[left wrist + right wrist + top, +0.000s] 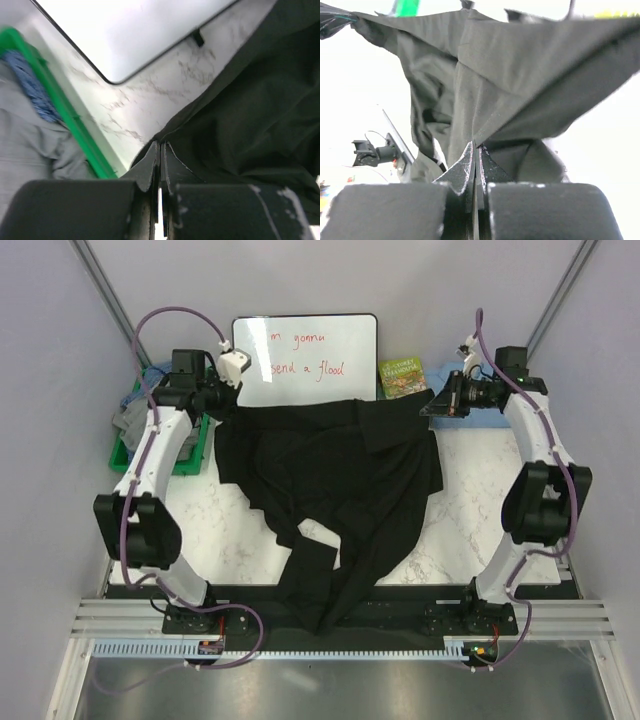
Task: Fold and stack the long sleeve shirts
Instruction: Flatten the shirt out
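Note:
A plain black long sleeve shirt (340, 490) hangs stretched between my two grippers over the marble table (470, 510), its lower part draped down past the near edge. My left gripper (222, 405) is shut on the shirt's far left edge; in the left wrist view its jaws (160, 147) pinch the black cloth (250, 110). My right gripper (432, 405) is shut on the far right edge; in the right wrist view it (476, 149) grips a fold of the shirt (520, 75). Grey and blue shirts (135, 415) lie in a green bin (190, 462) at the left.
A whiteboard (305, 355) with red writing stands at the back. A green-covered book (402, 377) lies at the back right. The green bin's rim (75, 125) and the whiteboard's edge (130, 35) show close to the left gripper.

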Available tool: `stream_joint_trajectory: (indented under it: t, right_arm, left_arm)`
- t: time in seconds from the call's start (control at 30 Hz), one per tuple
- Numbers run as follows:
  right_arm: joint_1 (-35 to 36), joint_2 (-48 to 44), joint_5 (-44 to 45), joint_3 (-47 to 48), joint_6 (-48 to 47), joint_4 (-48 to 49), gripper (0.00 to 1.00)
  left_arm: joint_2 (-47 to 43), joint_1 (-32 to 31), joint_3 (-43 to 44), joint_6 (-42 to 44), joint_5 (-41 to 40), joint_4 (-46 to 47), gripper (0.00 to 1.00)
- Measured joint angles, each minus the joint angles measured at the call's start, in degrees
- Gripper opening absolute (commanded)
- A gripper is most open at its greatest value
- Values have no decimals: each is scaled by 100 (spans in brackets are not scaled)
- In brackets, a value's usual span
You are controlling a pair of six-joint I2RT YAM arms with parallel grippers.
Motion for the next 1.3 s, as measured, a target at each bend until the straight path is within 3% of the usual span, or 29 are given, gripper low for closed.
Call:
stream_joint_trajectory:
  t: [0.23, 0.5, 0.63, 0.67, 0.8, 0.83, 1.07, 1.2, 1.3]
  right_arm:
    - [-68, -1331, -52, -96, -205, -74, 0]
    - [-197, -1657, -13, -1104, -474, -503, 0]
    - [-146, -1679, 142, -1792, -603, -680, 21]
    - [-105, -1646, 201, -1917, -601, -686, 31]
    - [116, -1311, 363, -2068, -581, -605, 37]
    - [166, -1204, 407, -2072, -581, -560, 44]
    - [249, -1049, 527, -2074, -590, -636, 46]
    - [249, -1163, 614, -2050, -592, -844, 55]
    - [251, -1392, 706, -1987, -586, -999, 54]
  left_arm:
    - [-1255, 0, 68, 48, 127, 26, 2]
    - [-1893, 0, -680, 256, 306, 57, 2]
    - [-1971, 2, -1281, 382, 310, 44, 2]
    - [-1965, 2, -1423, 398, 310, 39, 2]
    - [-1893, 2, -1843, 433, 308, 33, 2]
    - [-1862, 2, -1864, 435, 306, 37, 2]
    - [-1665, 2, -1853, 439, 302, 55, 2]
    - [-1523, 2, -1759, 439, 302, 59, 2]
    - [-1458, 2, -1692, 439, 299, 63, 2]
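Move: Both hands hold the black shirt's raised far edge by its ends. The shirt's body, where they take it, lies about 18 cm back from each and 17 cm below, some 21 cm to the left hand's right and 18 cm to the right hand's left. From the left hand, the whiteboard is about 13 cm ahead and 15 cm right, the green bin level and 16 cm left. From the right hand, the books are 8 cm ahead and 3 cm left, the blue shirt 7 cm ahead and 14 cm right, all well below. In one quick flick both hands swing the held edge up and back, the left rising about 11 cm and the right 8 cm, with the fingers tipping up some 15 degrees before swinging down again as the hands sink towards the shirt's body. The left ends about 7 cm back near its starting height and keeps its pinch, while the right goes on to about 11 cm back and, after dipping a little lower, ends some 4 cm below its start, its fingers opening to about half and letting go of the corner. ##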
